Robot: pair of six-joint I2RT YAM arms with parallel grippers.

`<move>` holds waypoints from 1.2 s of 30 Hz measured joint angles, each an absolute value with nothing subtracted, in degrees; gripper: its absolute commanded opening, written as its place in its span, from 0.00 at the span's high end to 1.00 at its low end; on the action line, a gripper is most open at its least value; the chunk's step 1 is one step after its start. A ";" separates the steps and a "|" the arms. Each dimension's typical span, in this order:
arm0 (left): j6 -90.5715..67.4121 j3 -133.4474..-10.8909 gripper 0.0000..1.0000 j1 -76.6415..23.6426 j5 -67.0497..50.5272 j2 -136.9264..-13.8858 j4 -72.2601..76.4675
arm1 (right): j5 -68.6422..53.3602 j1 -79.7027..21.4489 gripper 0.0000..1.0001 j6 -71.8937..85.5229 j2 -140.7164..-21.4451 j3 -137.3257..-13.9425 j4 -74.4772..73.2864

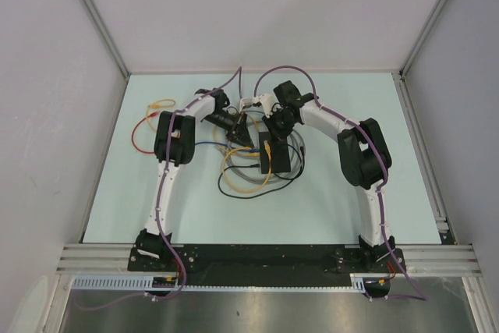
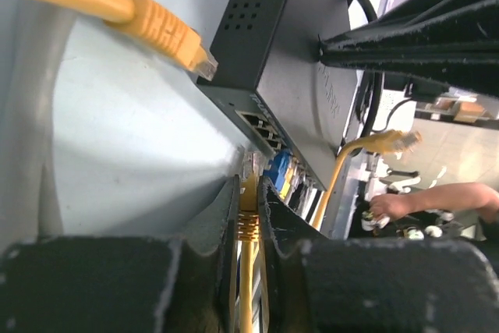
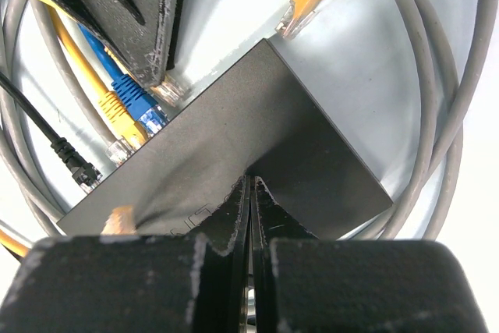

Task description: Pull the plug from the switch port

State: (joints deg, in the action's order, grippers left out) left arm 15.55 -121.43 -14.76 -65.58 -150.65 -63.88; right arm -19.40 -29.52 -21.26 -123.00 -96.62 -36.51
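The black switch lies flat in the middle of the table, its socket row facing my left gripper. My left gripper is shut on a yellow plug at that socket row. The plug's clear tip meets the switch's edge; whether it sits inside the port is hidden by the fingers. Blue and yellow plugs sit in the neighbouring sockets. My right gripper is shut with its tips pressed on the switch's top, holding nothing.
A loose orange plug lies on the table beside the switch's corner. Grey cables loop round the switch, and a black plug enters its end. More orange cable lies at the far left.
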 measured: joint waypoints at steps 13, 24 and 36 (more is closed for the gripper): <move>13.43 -122.21 1.00 -12.97 -63.11 -138.96 -55.09 | -20.05 -29.23 1.00 -21.21 -123.26 -96.90 -36.60; 12.58 -114.45 1.00 -3.60 -58.39 -116.46 -53.43 | -21.43 -28.64 1.00 -21.04 -124.20 -98.17 -37.41; 5.80 -101.80 1.00 7.97 -36.34 -104.79 -45.28 | -23.27 -27.46 1.00 -19.92 -126.10 -101.19 -39.94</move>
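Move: The left hand holds the yellow plug, already clear of its port. The spread of pulled red and yellow cables lies about 30 cm to its left, 10 ahead. The switch's middle is some 7 cm right and 2 back, the blue plug about 2 right and 2 back, and a loose yellow plug on the switch 5 right and 1 ahead. From the right hand, the switch's middle is about 3 cm back and 2 below, the pulled cables roughly 36 left and 9 ahead. Still pinching the yellow plug, the left hand lifts it away from the switch, going slightly forward and steeply up by some 23 cm, then sweeps about 22 cm left towards the pulled cables and starts to sink at the end. Its fingers swing from pointing right to forward-right and more steeply down. The right fingertips stay resting on the switch top. ##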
